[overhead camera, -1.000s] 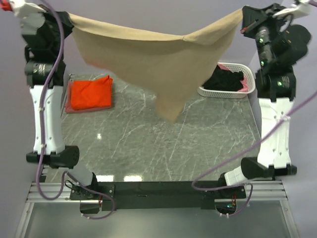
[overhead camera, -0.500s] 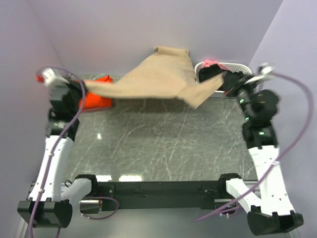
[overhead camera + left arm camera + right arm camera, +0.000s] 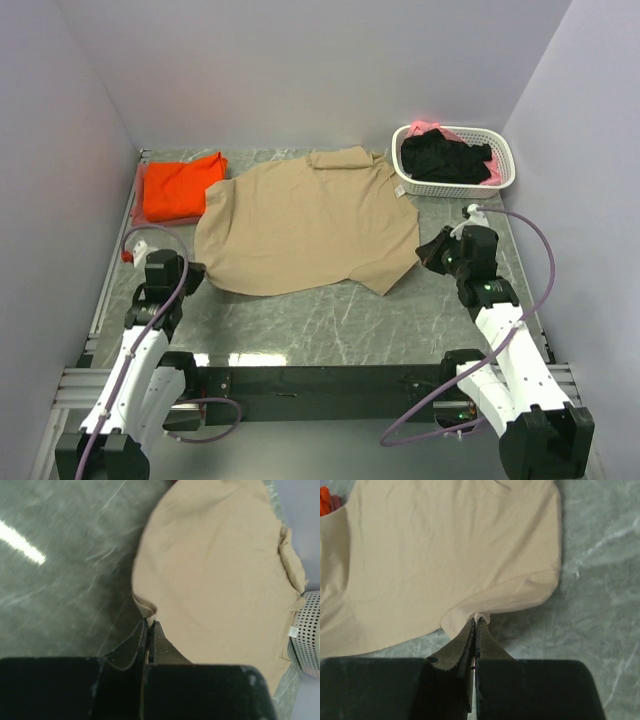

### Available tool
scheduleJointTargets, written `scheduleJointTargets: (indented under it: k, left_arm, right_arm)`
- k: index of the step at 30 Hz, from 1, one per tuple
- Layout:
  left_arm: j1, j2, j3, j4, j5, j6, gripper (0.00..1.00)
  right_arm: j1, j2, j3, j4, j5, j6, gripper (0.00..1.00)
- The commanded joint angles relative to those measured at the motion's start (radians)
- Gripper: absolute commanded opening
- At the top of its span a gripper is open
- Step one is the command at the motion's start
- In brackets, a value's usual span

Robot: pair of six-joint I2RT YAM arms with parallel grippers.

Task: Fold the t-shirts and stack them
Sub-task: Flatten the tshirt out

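Note:
The tan t-shirt (image 3: 305,220) lies spread flat on the grey marble table (image 3: 330,320), collar toward the back wall. My left gripper (image 3: 198,268) sits low at the shirt's near left corner, shut on a pinch of its edge (image 3: 150,615). At the near right corner my right gripper (image 3: 424,250) is likewise shut on a small fold of the tan cloth (image 3: 482,616). A folded orange t-shirt (image 3: 178,187) rests at the back left. Black (image 3: 445,158) and pink (image 3: 425,127) t-shirts lie in the basket.
The white slotted basket (image 3: 505,178) stands at the back right, close to the tan shirt's far right sleeve. Purple walls enclose the table on three sides. Bare marble shows along the front, between the shirt and the arm bases.
The tan shirt hung stretched high between both grippers a second ago. Both arms swung it out over the table and came down, and it now lies flat. Both grips stayed shut.

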Motion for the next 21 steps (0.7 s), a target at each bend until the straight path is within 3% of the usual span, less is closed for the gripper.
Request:
scheduleJointTargets:
  k: [1, 11, 21]
  left_arm:
    - [0.0, -0.082, -0.043, -0.103, -0.02, -0.097, 0.0]
    - [-0.004, -0.261, -0.08, -0.365, 0.054, -0.259, 0.0]
    - [-0.007, -0.294, 0.026, -0.615, 0.049, -0.418, 0.01]
  right_arm:
    - [-0.004, -0.064, -0.014, -0.094, 0.049, 0.052, 0.0]
    - [-0.006, -0.181, 0.055, -0.478, 0.274, 0.138, 0.0]
    - [-0.006, -0.224, 0.165, -0.787, 0.306, 0.229, 0.0]
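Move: Both hands already pinch the tan t-shirt by its near side. Its middle lies about 12 cm ahead of the left hand, 27 cm to its right and some 7 cm lower; from the right hand, it is roughly 10 cm ahead, 27 cm left and 8 cm lower. The orange shirts lie about 20 cm ahead and 5 cm left of the left hand. The laundry basket is 26 cm ahead and 8 cm right of the right hand. Back towards the bases and sinking about 4–5 cm, both hands drag the t-shirt's near side over the table, the left nearly 9 cm back, the right about 10 cm and also some 4 cm to its right, widening the pull. Fingers stay shut on the cloth as both wrists tip further down; the right also turns clockwise, while the left rolls its left side down and turns slightly counter-clockwise. ##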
